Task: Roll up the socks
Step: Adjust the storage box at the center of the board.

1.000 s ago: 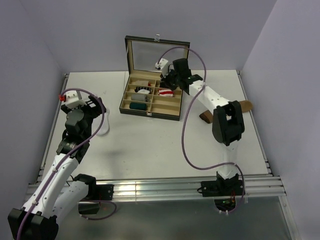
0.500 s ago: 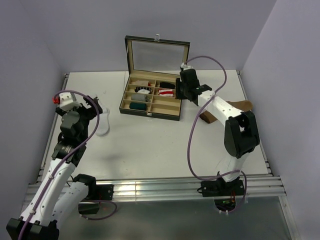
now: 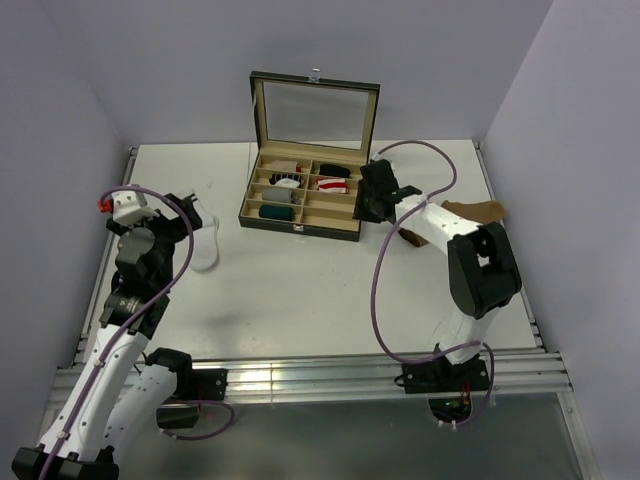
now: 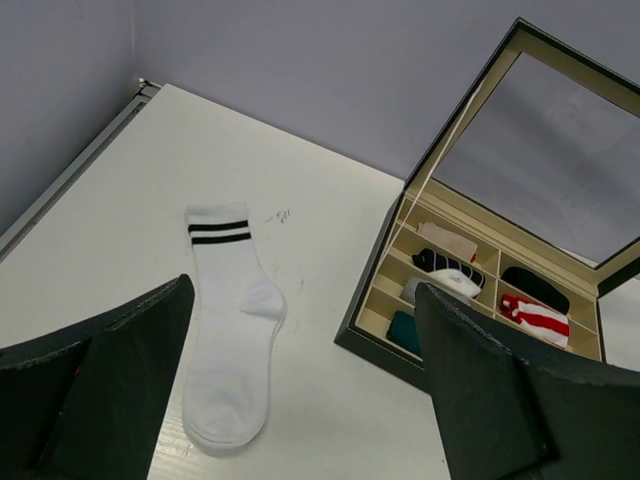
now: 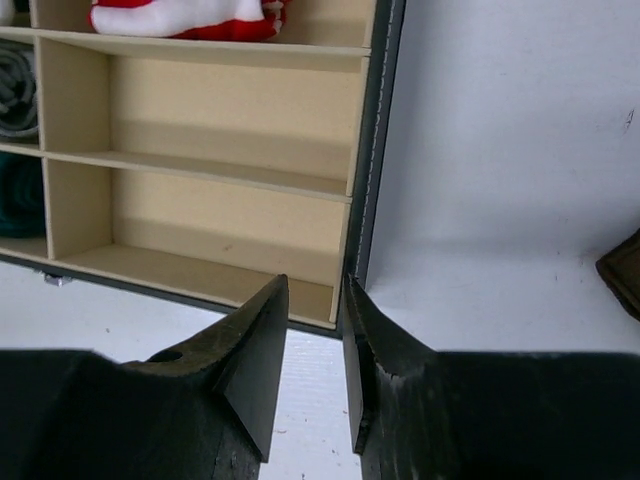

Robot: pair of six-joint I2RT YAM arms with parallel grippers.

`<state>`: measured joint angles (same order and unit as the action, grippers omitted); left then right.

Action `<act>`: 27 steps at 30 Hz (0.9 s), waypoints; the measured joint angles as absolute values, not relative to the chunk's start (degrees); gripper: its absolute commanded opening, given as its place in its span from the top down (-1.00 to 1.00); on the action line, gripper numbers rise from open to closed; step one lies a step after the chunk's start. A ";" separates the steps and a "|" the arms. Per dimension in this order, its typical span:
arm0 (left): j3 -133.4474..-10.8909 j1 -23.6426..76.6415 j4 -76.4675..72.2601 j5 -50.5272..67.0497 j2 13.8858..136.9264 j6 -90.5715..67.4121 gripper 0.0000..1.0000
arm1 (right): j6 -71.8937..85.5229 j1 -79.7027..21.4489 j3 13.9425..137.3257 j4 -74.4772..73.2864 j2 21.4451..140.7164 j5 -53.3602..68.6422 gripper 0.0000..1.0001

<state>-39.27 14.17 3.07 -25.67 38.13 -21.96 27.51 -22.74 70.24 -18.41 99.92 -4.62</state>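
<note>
A white sock (image 4: 230,350) with two dark cuff stripes lies flat on the table, also seen from above (image 3: 205,245). My left gripper (image 4: 300,300) hovers over it, open wide and empty. A red-and-white sock (image 3: 332,184) sits rolled in a compartment of the box, and its edge shows in the right wrist view (image 5: 185,15). A tan-brown sock (image 3: 478,210) lies on the table beneath my right forearm. My right gripper (image 5: 314,285) is at the box's right front corner (image 3: 372,200), jaws a little apart with nothing between them.
The open compartment box (image 3: 300,225) with its glass lid up stands at the back middle; its dark wall (image 5: 375,150) runs just ahead of my right fingers. Dark, grey and teal bundles (image 4: 405,330) fill its left cells. Walls close in the table on three sides.
My right gripper pulled back from the compartment with the black sock to the box's right front corner, and its jaws parted. The left arm shifted slightly left.
</note>
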 measured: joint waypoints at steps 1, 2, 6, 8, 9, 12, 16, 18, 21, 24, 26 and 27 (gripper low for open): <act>-39.27 14.15 3.11 -25.67 38.04 -21.96 -0.94 | 27.70 -22.72 70.35 -18.28 100.47 -4.73 0.32; -39.27 14.15 3.11 -25.69 37.95 -21.96 -0.94 | 27.92 -22.70 70.50 -18.22 101.10 -4.95 0.34; -39.27 14.15 3.42 -25.69 37.87 -21.96 -0.94 | 28.73 -22.52 71.22 -18.31 104.36 -5.80 0.36; -39.27 14.15 3.70 -25.69 37.87 -21.96 -0.94 | 28.93 -22.44 71.59 -18.41 105.75 -6.37 0.44; -39.27 14.15 3.84 -25.69 37.87 -21.96 -0.94 | 28.95 -22.35 71.64 -18.44 106.37 -6.46 0.51; -39.27 14.15 3.95 -25.67 38.13 -21.96 -0.94 | 29.30 -22.24 71.96 -18.44 107.24 -6.17 0.88; -39.27 14.15 4.21 -25.65 38.50 -21.96 -0.94 | 29.30 -22.06 72.73 -19.20 107.68 -6.22 1.00; -39.27 14.15 4.21 -25.67 38.52 -21.96 -0.94 | 28.91 -21.74 73.73 -19.75 108.31 -6.31 1.00; -39.27 14.15 4.19 -25.67 38.52 -21.93 -0.94 | 27.68 -20.78 76.36 -20.69 110.04 -6.15 1.00; -39.27 14.15 4.21 -25.67 38.98 -21.93 -0.94 | 26.13 -19.68 79.24 -21.10 112.05 -5.45 1.00; -39.27 14.15 4.21 -25.67 39.29 -21.91 -0.93 | 25.21 -19.07 80.82 -21.23 113.23 -4.84 1.00; -39.27 14.15 4.25 -25.67 39.40 -21.91 -0.93 | 24.73 -18.79 81.58 -21.23 113.80 -4.60 1.00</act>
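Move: Just below the right hand, about 5 cm down, 1 cm ahead and 1 cm to its right, is the storage box's right wall near the front corner; the box sits skewed, that corner pulled back. The red-striped roll lies in the box some 12 cm ahead and 7 cm left, the green roll 3 cm ahead and 21 cm left. The brown sock is roughly level, 23 cm right. From the left hand the wall is about 12 cm ahead, 37 cm right, 25 cm lower. Sinking about 4.5 cm over the storage box's right wall, the half-open right fingers straddle it, one inside and one outside, then close to pinch it near the front corner. Holding on low, the hand next pushes the wall forward about 4 cm, easing slightly to the right. ##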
